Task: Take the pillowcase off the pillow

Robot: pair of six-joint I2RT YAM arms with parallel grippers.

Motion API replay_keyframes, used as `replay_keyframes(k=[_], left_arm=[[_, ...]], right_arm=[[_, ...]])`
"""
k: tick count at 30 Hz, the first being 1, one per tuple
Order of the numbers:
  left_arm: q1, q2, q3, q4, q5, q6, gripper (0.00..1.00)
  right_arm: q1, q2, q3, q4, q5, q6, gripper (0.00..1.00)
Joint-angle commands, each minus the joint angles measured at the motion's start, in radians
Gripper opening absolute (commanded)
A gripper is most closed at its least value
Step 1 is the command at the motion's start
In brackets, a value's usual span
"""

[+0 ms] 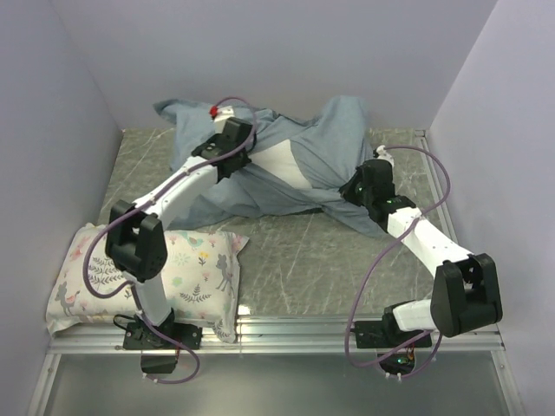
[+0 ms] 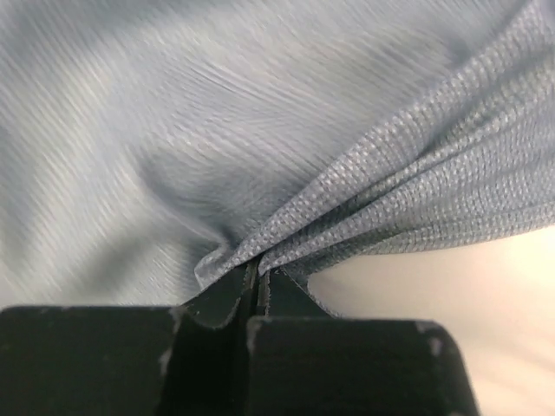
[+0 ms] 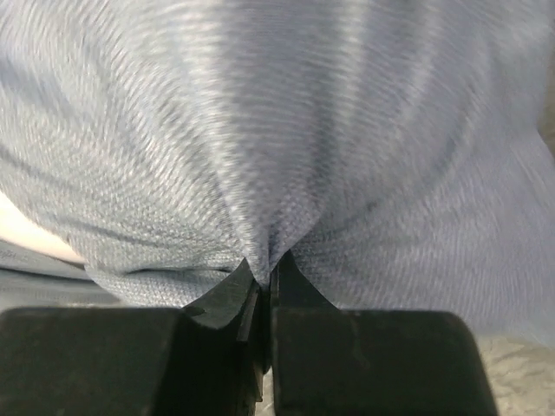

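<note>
The slate-blue pillowcase [image 1: 321, 143] lies crumpled across the back of the table. Through its opening shows a patch of the white pillow [image 1: 282, 160]. My left gripper [image 1: 247, 149] sits at the left edge of that opening, shut on a pinch of the pillowcase [image 2: 260, 130]. In the left wrist view my left gripper [image 2: 257, 273] holds a gathered fold, with the cream pillow [image 2: 451, 303] just to its right. My right gripper [image 1: 353, 186] is shut on the cloth at the right side. In the right wrist view the right gripper [image 3: 264, 273] grips the pillowcase [image 3: 260, 130], which fans out from it.
A white pillow printed with flowers and deer [image 1: 186, 264] lies at the front left, under my left arm's elbow. Grey marbled table [image 1: 321, 251] shows in front of the cloth. A metal rail [image 1: 286, 329] runs along the near edge. Walls close in on the back and sides.
</note>
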Motion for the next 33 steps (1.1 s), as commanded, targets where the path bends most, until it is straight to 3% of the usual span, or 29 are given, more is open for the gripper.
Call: replay_keyframes(k=[1, 5, 7, 11, 13, 15, 17, 18, 19, 22, 25, 31, 33], left_arm=[[0.096, -0.071, -0.085, -0.037, -0.041, 0.003, 0.01], [0.049, -0.002, -0.104, -0.014, 0.021, 0.003, 0.00], [0.024, 0.021, -0.102, -0.017, 0.021, 0.001, 0.00], [-0.022, 0.036, -0.122, -0.001, 0.025, 0.007, 0.01], [-0.025, 0.027, -0.138, 0.015, 0.034, 0.009, 0.00], [-0.032, 0.013, -0.159, 0.022, 0.036, 0.010, 0.00], [-0.037, 0.001, -0.171, 0.025, 0.036, 0.012, 0.01], [-0.039, -0.002, -0.185, 0.028, 0.037, 0.012, 0.00], [-0.040, -0.008, -0.193, 0.028, 0.039, 0.010, 0.00], [-0.043, -0.016, -0.210, 0.034, 0.045, 0.010, 0.01], [-0.043, -0.028, -0.224, 0.042, 0.048, 0.009, 0.01], [-0.042, -0.039, -0.228, 0.034, 0.042, 0.012, 0.00], [-0.042, -0.039, -0.230, 0.028, 0.036, 0.012, 0.01]], right_arm=[[-0.092, -0.018, -0.008, -0.027, 0.099, -0.020, 0.00], [-0.045, -0.024, 0.013, -0.020, 0.091, -0.045, 0.00], [0.006, -0.033, 0.051, -0.048, 0.164, -0.075, 0.07], [0.139, -0.045, 0.117, -0.071, 0.246, -0.143, 0.10], [0.173, -0.041, 0.159, -0.085, 0.278, -0.163, 0.23], [0.233, -0.047, 0.170, -0.071, 0.355, -0.189, 0.25], [0.259, -0.041, 0.193, -0.057, 0.375, -0.194, 0.35], [0.282, -0.022, 0.206, -0.057, 0.375, -0.203, 0.43], [0.293, -0.009, 0.235, -0.056, 0.378, -0.220, 0.61], [0.340, 0.070, 0.313, -0.071, 0.389, -0.249, 0.76], [0.365, 0.178, 0.413, -0.117, 0.453, -0.281, 0.85], [0.362, 0.418, 0.633, -0.289, 0.594, -0.304, 0.88], [0.354, 0.450, 0.657, -0.307, 0.640, -0.309, 0.84]])
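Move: The grey pillowcase edge on the right rim of the bared cream patch lies about 7 cm ahead and 10 cm left of the right hand, whose shut fingers still grip a bunch of the grey cloth. The middle of the cream patch is 13 cm left and 7 cm ahead of that hand, at much the same height. From the left hand, clamped on the patch's other rim, the edge lies some 13 cm right, 3 cm back and 4 cm lower. The pillowcase bunch at the right is let go as the right fingers spread wide; that hand swings about 10 cm left, lifting first, then reaches forward and dips again, rolling its left side down some 30 degrees, to come over the grey edge beside the cream patch. The left hand keeps its pinch on the other rim, gives a little to the left and back again, and sinks about 4 cm, easing slightly back. ##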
